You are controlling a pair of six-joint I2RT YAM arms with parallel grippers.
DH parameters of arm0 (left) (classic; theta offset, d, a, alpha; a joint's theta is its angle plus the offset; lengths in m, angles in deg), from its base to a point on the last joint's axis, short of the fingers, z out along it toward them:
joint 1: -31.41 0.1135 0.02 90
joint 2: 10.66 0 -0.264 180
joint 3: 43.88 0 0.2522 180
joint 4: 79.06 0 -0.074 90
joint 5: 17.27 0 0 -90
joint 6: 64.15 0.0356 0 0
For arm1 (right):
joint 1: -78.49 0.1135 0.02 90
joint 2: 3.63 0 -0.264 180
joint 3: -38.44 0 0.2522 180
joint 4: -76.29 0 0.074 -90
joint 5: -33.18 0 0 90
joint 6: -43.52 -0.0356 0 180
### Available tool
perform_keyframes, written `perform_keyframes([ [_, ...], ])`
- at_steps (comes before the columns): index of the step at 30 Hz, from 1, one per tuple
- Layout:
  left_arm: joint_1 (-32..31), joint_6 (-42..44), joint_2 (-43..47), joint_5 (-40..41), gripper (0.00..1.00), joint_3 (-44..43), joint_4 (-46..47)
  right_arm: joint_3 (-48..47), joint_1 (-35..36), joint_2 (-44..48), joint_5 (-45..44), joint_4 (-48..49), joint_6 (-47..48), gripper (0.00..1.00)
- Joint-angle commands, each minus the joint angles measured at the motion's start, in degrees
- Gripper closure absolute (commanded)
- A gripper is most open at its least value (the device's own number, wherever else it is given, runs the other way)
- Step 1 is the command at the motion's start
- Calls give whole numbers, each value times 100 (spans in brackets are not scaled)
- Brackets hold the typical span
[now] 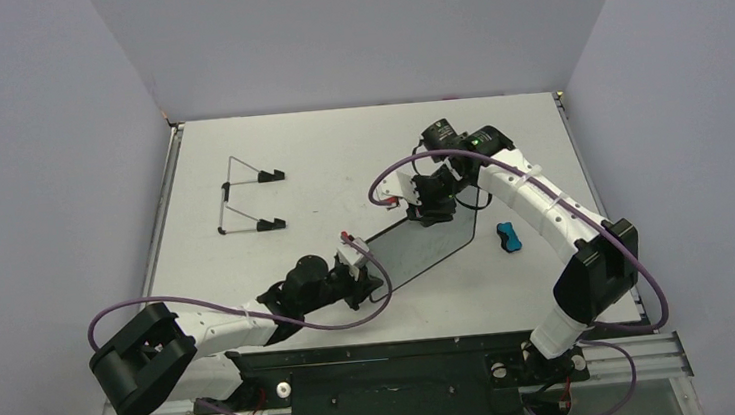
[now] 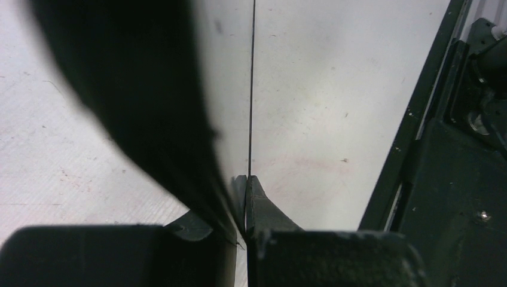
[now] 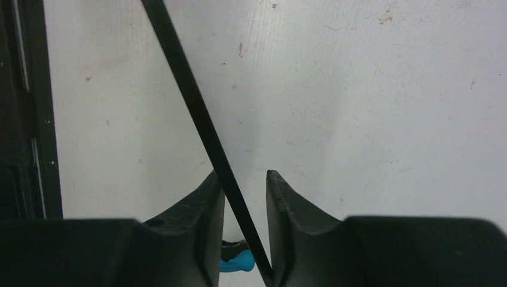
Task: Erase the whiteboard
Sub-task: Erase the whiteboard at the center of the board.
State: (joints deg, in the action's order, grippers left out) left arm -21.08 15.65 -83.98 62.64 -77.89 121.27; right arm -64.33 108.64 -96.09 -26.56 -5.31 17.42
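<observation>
The whiteboard (image 1: pixel 422 248) is held off the table between both arms, its face grey with reflections in the top view. My left gripper (image 1: pixel 364 268) is shut on its near corner; in the left wrist view the board (image 2: pixel 233 72) runs edge-on straight out from the closed fingertips (image 2: pixel 247 179). My right gripper (image 1: pixel 434 207) is at the far edge. In the right wrist view the board's black rim (image 3: pixel 191 101) crosses slantwise between the jaws (image 3: pixel 245 176), touching the left fingertip and the root of the right finger. The jaws stand narrowly apart, closing on it.
A blue-and-black eraser (image 1: pixel 510 237) lies on the table right of the board, and it peeks out below the right fingers (image 3: pixel 236 261). A wire stand with black feet (image 1: pixel 248 206) sits at the far left. A dark rail (image 2: pixel 412 149) borders the table's near edge.
</observation>
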Motion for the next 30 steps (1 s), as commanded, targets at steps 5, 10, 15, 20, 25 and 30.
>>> perform_keyframes([
  [5,80,-264,215,-210,86,137,1145,-75,43,56,-160,-242,131,100],
  [10,321,-218,478,-622,75,828,2600,-54,41,47,-78,-335,166,100],
  [15,580,51,514,-1051,67,893,3220,-85,43,-16,44,-442,220,100],
  [20,660,1,312,-1603,61,655,3723,-99,43,-58,72,-477,211,100],
  [25,679,43,-3,-2012,61,269,3586,-113,51,-70,97,-511,220,100],
  [30,769,-73,-584,-2252,68,161,3973,-140,52,-86,174,-546,245,100],
])
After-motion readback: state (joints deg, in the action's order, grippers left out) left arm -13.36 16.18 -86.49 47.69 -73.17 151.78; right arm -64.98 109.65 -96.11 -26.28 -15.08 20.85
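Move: The left fingers still pinch the whiteboard near its lower-left corner; its middle is about 13 cm to this hand's right, 6 cm ahead and a few centimetres up, while the wire stand is some 24 cm left and 23 cm ahead. The right fingers straddle the board's upper edge, the middle being roughly 3 cm back, 1 cm left and 7 cm below that hand. The eraser sits some 17 cm to the right hand's right and 3 cm farther out, about 15 cm lower. The right hand shuts its fingers on the whiteboard's upper edge while drawing back about 4 cm and slightly to its right, then keeps that pinch nearly still. The left hand meanwhile opens about a third and lets go of its pinch near the lower corner, then climbs some 7 cm along the board's left edge, swinging about 2 cm out to the left and back in as the fingertips tilt up by roughly 20 degrees, and ends with the edge still between the parted fingers. ##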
